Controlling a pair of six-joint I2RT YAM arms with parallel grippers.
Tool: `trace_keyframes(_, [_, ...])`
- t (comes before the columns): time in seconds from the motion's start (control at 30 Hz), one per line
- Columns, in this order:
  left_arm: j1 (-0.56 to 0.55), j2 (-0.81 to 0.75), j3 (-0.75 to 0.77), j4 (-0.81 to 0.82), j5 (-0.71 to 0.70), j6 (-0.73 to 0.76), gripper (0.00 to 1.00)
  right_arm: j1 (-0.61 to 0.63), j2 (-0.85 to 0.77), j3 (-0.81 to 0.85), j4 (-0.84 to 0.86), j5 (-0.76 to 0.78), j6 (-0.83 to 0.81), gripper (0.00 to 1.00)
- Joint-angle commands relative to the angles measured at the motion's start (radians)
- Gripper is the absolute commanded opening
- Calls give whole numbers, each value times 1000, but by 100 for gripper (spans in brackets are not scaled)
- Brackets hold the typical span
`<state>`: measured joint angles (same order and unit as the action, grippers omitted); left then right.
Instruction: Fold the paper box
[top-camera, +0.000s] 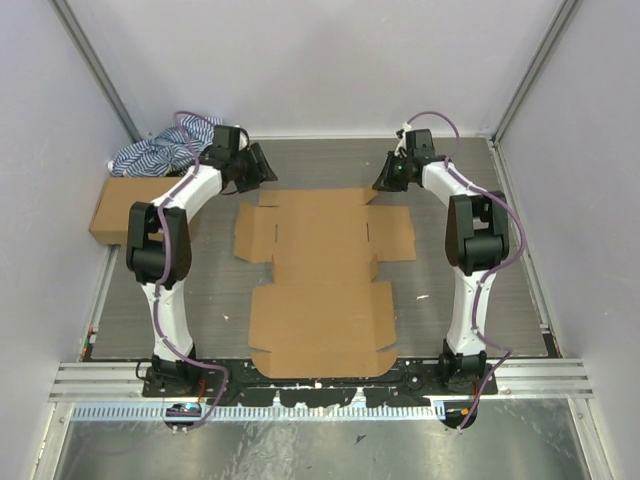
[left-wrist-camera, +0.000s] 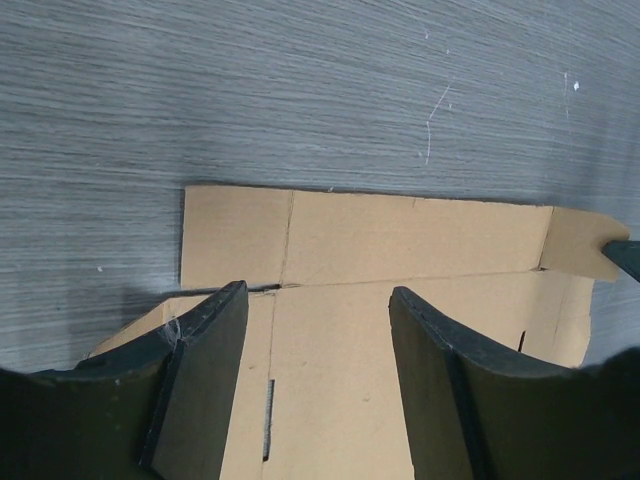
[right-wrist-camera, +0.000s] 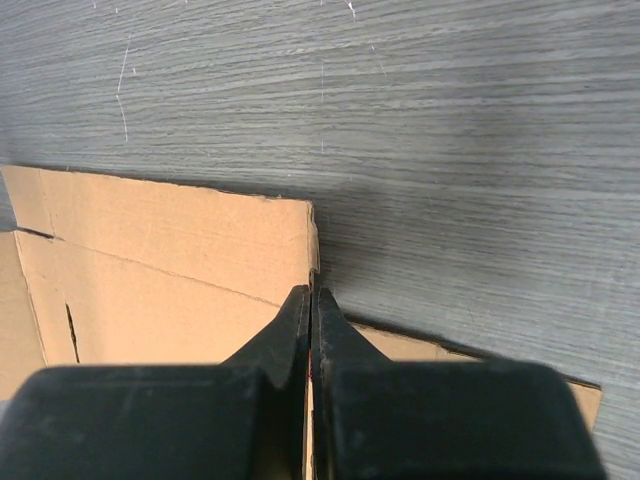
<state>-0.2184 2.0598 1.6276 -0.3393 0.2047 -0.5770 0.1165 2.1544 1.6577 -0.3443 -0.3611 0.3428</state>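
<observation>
The paper box (top-camera: 320, 270) lies flat and unfolded on the grey table, a plain brown cardboard sheet with creases, side flaps and slits. My left gripper (top-camera: 266, 172) hovers at its far left corner. In the left wrist view this gripper (left-wrist-camera: 318, 292) is open, with only the cardboard (left-wrist-camera: 400, 240) showing between its fingers. My right gripper (top-camera: 385, 183) is at the far right corner. Seen from the right wrist, it (right-wrist-camera: 313, 292) is shut, fingertips pressed together right at the right edge of the far flap (right-wrist-camera: 160, 250). Whether they pinch that edge cannot be made out.
A sealed oblong brown carton (top-camera: 125, 208) sits at the left wall, with a blue-and-white striped cloth (top-camera: 160, 152) bunched behind it. Pale walls close in the table on three sides. A metal rail (top-camera: 320, 372) with the arm bases runs along the near edge.
</observation>
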Motion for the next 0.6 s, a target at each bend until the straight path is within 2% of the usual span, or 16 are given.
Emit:
trace_keyframes(0.0, [4, -69, -21, 4, 16, 17, 66, 6, -120, -23, 32, -24, -3, 1])
trace_keyframes(0.17, [4, -92, -48, 11, 5, 41, 66, 10, -223, -102, 84, -28, -24, 1])
trace_keyframes(0.37, [4, -94, -69, 22, 1, 49, 66, 10, -348, -224, 180, -108, -39, 1])
trace_keyframes(0.57, [6, -97, -77, 28, -4, 51, 66, 11, -413, -257, 163, -116, -60, 1])
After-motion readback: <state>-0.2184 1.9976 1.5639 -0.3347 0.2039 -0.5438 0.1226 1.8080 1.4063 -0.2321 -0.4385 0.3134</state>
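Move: The right fingers are already shut on the far flap's right tab. The flap's still-low left tab is about 26 cm to the left, level fore-and-aft and some 4 cm lower. From the open left hand that left tab lies nearly straight below, about 7 cm down and 1 cm farther out; the left side flap is roughly 10 cm back and 1 cm left. From the right hand, the right side flap is 10 cm back and 3 cm right. Upward and back, slowly at first and then faster, the right hand carries the pinched right tab about 9 cm up and 5 cm towards the bases, its fingers tipping up some 10 degrees and keeping their hold. The left hand rises a little, sinks partway again and eases about 1.5 cm back, fingers staying open over the left tab. ##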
